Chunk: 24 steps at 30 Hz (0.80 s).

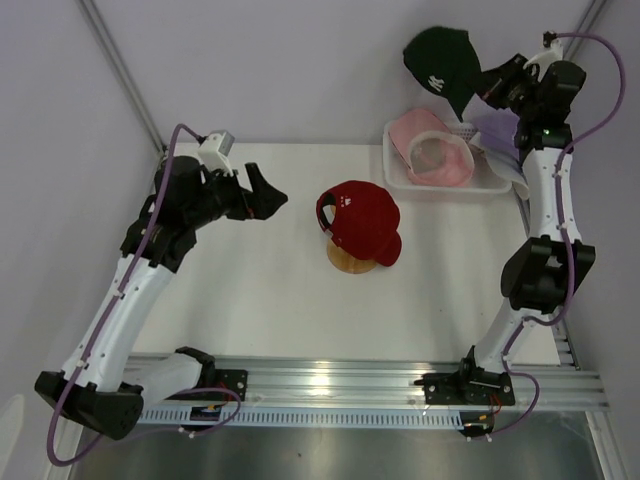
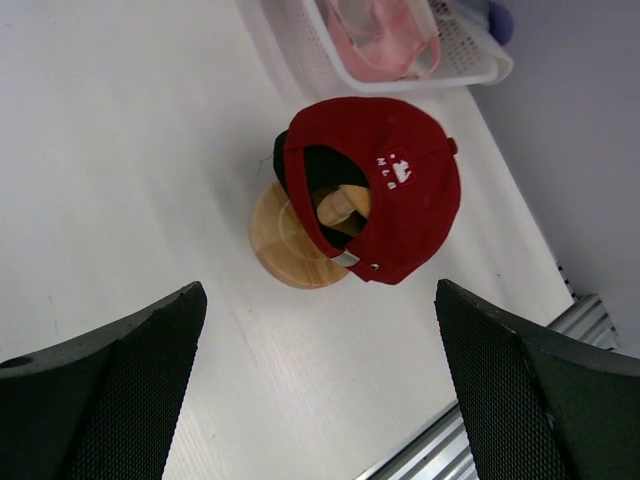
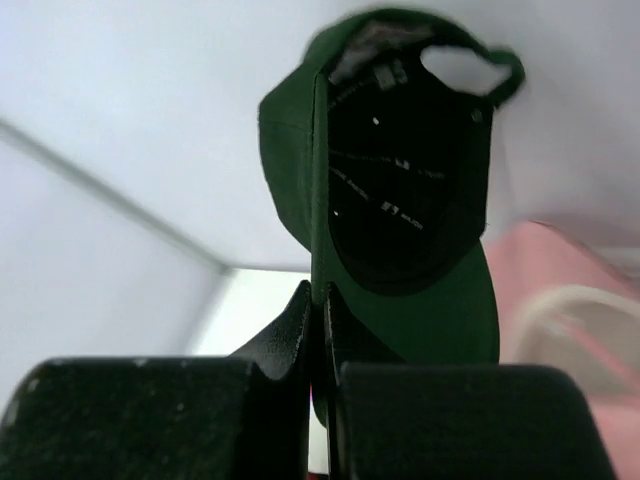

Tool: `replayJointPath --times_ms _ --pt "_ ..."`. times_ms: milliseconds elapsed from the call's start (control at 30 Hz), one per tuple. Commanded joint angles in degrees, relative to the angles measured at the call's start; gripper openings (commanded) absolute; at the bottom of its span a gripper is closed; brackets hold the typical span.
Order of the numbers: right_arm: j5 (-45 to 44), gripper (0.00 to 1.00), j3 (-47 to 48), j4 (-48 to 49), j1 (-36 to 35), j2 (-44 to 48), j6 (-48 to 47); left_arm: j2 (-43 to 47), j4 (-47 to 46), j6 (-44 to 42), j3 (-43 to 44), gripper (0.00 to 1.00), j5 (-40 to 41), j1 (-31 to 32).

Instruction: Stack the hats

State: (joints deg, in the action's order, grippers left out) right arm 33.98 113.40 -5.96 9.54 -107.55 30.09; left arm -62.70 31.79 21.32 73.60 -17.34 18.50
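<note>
A red hat [image 1: 358, 222] with a white logo sits on the round wooden stand [image 1: 350, 262] at mid-table; it also shows in the left wrist view [image 2: 385, 185]. My left gripper [image 1: 265, 195] is open and empty, hovering to the left of it [image 2: 320, 295]. My right gripper [image 1: 482, 88] is shut on the brim of the dark green hat [image 1: 442, 60], holding it high above the basket; in the right wrist view the hat [image 3: 400, 180] hangs crown-up from the closed fingers [image 3: 320, 300]. A pink hat [image 1: 430, 148] lies in the basket. A lavender hat [image 1: 495, 128] lies behind my right arm.
The white mesh basket [image 1: 445, 188] stands at the back right of the table, and its rim shows in the left wrist view [image 2: 470, 70]. The stand's base [image 2: 285, 245] rests on the white tabletop. The metal rail [image 1: 320, 380] runs along the near edge.
</note>
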Motion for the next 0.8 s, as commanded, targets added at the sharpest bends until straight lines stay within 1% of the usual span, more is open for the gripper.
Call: replayJointPath --times_ms 0,33,67,133,200,300,367,533,600,667,700,733,767 --pt "8.0 0.0 -2.5 16.5 -0.7 -1.0 26.2 2.0 -5.2 2.9 -1.9 1.0 -3.0 -0.6" --pt "8.3 0.0 -4.1 21.8 -0.6 -1.5 31.7 2.3 -5.6 3.5 -2.1 1.0 -3.3 -0.6" --pt "7.8 0.0 -8.2 24.2 -0.5 -2.0 34.1 3.1 -6.0 3.7 -2.6 1.0 -3.7 -0.6" --pt "7.0 0.0 -12.1 29.2 -0.4 -1.9 36.0 4.0 -6.7 4.1 -4.0 1.0 -3.8 -0.6" --pt "4.7 0.0 -17.0 29.6 -0.1 -1.1 35.0 5.0 -6.6 4.2 -4.7 0.99 -3.4 -0.6" --pt "0.2 0.0 -22.2 27.1 1.2 0.1 30.4 6.0 -5.8 3.6 -5.7 0.99 -2.1 -0.6" --pt "-1.0 0.0 -24.5 25.6 1.8 0.3 29.8 6.2 -5.8 3.6 -6.3 0.99 -1.6 -0.6" --pt "-1.8 0.0 -31.8 25.4 3.7 -1.0 27.7 5.4 -6.0 3.6 -6.7 1.0 -1.7 -0.7" --pt "-1.4 0.0 -32.9 24.9 4.8 -1.5 26.8 5.0 -5.9 3.6 -6.7 0.99 -1.9 -0.6" --pt "-1.5 0.07 -33.4 23.7 5.5 -1.8 25.0 4.5 -5.9 3.6 -6.7 1.0 -2.1 -0.6" --pt "-1.9 0.12 -33.3 21.4 5.7 -1.6 23.8 4.3 -6.0 3.5 -6.9 1.0 -2.1 -0.6" --pt "-2.4 0.21 -33.0 19.9 5.8 -1.1 20.5 4.1 -6.0 3.5 -7.1 0.99 -2.0 -0.6" --pt "-3.9 0.25 -32.5 18.5 5.9 -0.7 18.8 4.0 -6.0 3.5 -7.1 0.99 -1.9 -0.6"
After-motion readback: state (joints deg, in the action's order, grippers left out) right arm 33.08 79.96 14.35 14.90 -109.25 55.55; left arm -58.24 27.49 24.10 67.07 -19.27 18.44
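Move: The green hat, pinched shut in the right fingers, hangs high over the far side of the white basket. The pink hat inside the basket lies about 8 cm ahead of that hand, 2 cm to its left and some 29 cm below. The purple hat is about 10 cm ahead, 14 cm right and 28 cm down; the red hat on its stand is roughly 20 cm back, 22 cm left, 20 cm down. From the left hand, the pink hat lies some 34 cm ahead, 39 cm right, 21 cm lower. The green hat is carried down by the right hand towards the pink hat in the basket: a brief lift and drift left, then a quick drop to about 19 cm below the start, swinging back rightwards to end some 4 cm right. On the way the wrist tips down and rolls its left side up, roughly 25 degrees each, and at the bottom the fingers start to part around the cloth. ##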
